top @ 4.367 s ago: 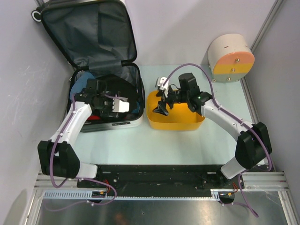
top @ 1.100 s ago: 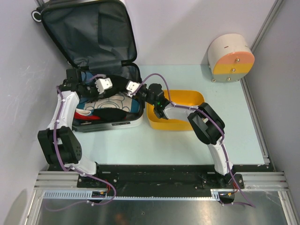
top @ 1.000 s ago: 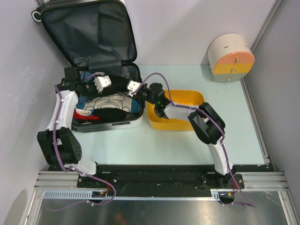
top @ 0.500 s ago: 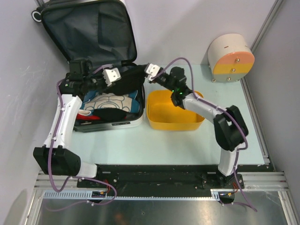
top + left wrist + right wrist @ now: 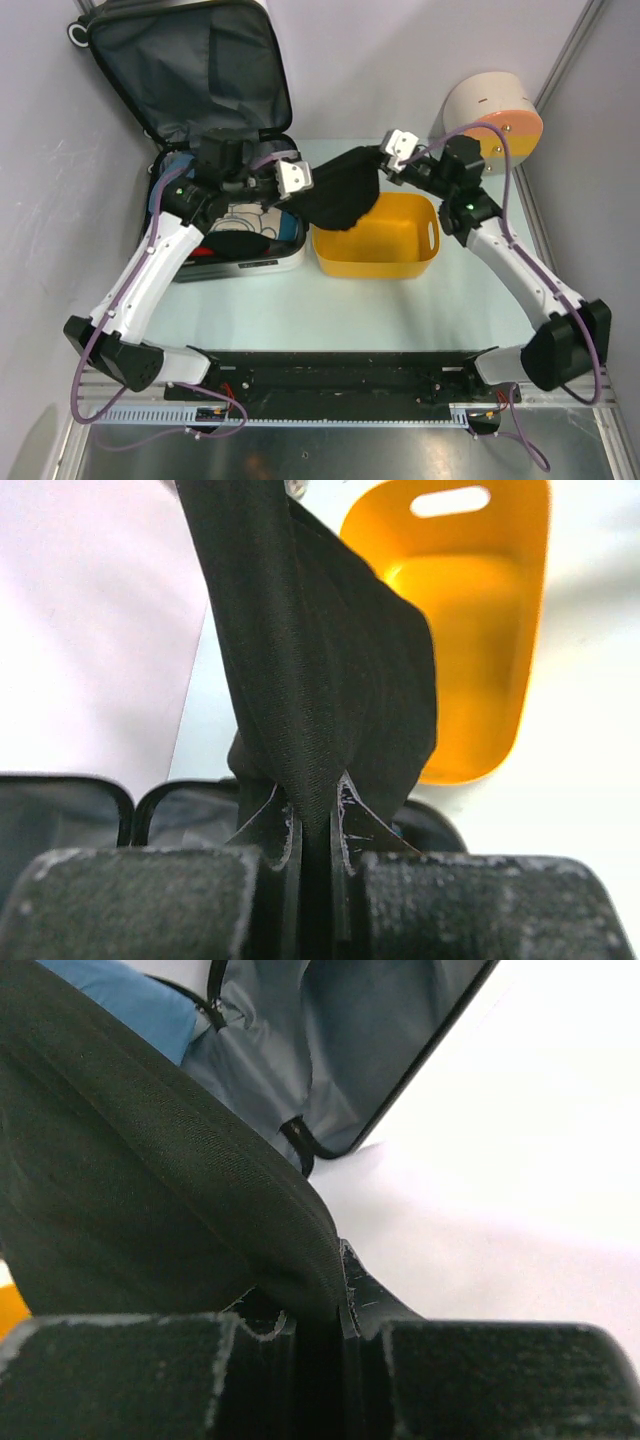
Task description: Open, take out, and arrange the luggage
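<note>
The luggage lies open at the back left, its grey-lined lid leaning on the wall. Folded clothes fill its lower half. A black garment hangs in the air, stretched between my two grippers, over the left rim of the yellow basket. My left gripper is shut on the garment's left end, and the cloth rises from between its fingers. My right gripper is shut on the right end, with the cloth pinched between its fingers.
The yellow basket looks empty inside. A round cream-and-orange drawer box stands at the back right corner. Walls close in the left, back and right sides. A blue piece of clothing shows inside the luggage.
Both grippers have lifted the black garment out of the luggage and carried it to the right, from above the suitcase to above the basket's left rim. The right arm has swung back towards its own side.
</note>
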Action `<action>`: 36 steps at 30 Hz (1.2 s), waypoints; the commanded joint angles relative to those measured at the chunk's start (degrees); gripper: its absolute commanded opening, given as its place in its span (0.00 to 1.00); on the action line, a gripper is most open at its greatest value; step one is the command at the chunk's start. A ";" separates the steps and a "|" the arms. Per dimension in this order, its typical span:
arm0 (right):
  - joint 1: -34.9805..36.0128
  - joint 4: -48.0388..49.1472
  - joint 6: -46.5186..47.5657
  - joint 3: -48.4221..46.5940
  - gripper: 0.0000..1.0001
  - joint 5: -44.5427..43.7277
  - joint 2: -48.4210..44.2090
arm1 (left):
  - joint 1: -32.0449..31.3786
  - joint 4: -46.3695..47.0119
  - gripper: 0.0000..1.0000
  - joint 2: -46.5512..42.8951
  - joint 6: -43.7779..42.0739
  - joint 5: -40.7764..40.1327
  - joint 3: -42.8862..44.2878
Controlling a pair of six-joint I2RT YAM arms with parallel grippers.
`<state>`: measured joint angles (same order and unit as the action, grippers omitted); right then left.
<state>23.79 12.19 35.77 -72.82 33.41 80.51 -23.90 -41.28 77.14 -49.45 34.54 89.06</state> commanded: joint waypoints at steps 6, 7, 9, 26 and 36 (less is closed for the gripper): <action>-9.90 -18.85 1.06 4.26 0.00 -0.63 -13.79 | -9.58 -0.56 0.00 0.81 6.47 -3.43 3.58; -10.25 -22.52 1.32 5.22 0.00 -0.02 -14.50 | -10.98 -0.47 0.00 1.95 6.65 -3.52 3.49; -10.96 -25.70 1.15 6.98 0.00 0.34 -16.16 | -11.95 -0.47 0.00 3.79 7.88 -3.61 3.23; -18.34 -13.43 4.57 13.75 0.00 5.35 -2.48 | -13.89 4.27 0.00 20.67 3.05 -14.05 7.27; -20.63 -4.96 23.62 19.90 0.00 14.30 3.07 | -13.71 13.94 0.00 24.46 0.15 -17.68 2.37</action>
<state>4.51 3.22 46.33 -55.83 44.16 82.98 -37.69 -31.66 103.63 -46.94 16.64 93.82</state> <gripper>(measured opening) 0.120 0.075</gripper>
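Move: Below and to the right of the left hand is the yellow bin, about 21 cm right, 2 cm farther out and 23 cm lower; from the right hand the bin's middle lies almost straight down, some 28 cm below and 3 cm nearer the base. The open suitcase's lower half sits 12 cm left of the left hand, 6 cm ahead and 22 cm below. The drawer cabinet stands about 30 cm right of the right hand, 18 cm ahead, 20 cm lower. Carrying the black garment between them, both shut grippers swing right together, drawing back a few centimetres, then sink into the bin area while easing forward again. The left ends some 14 cm lower and 10 cm right, its fingers dipping; the right about 18 cm lower and 12 cm right, at the bin's right end, with its wrist tilting. Both keep their pinch. ##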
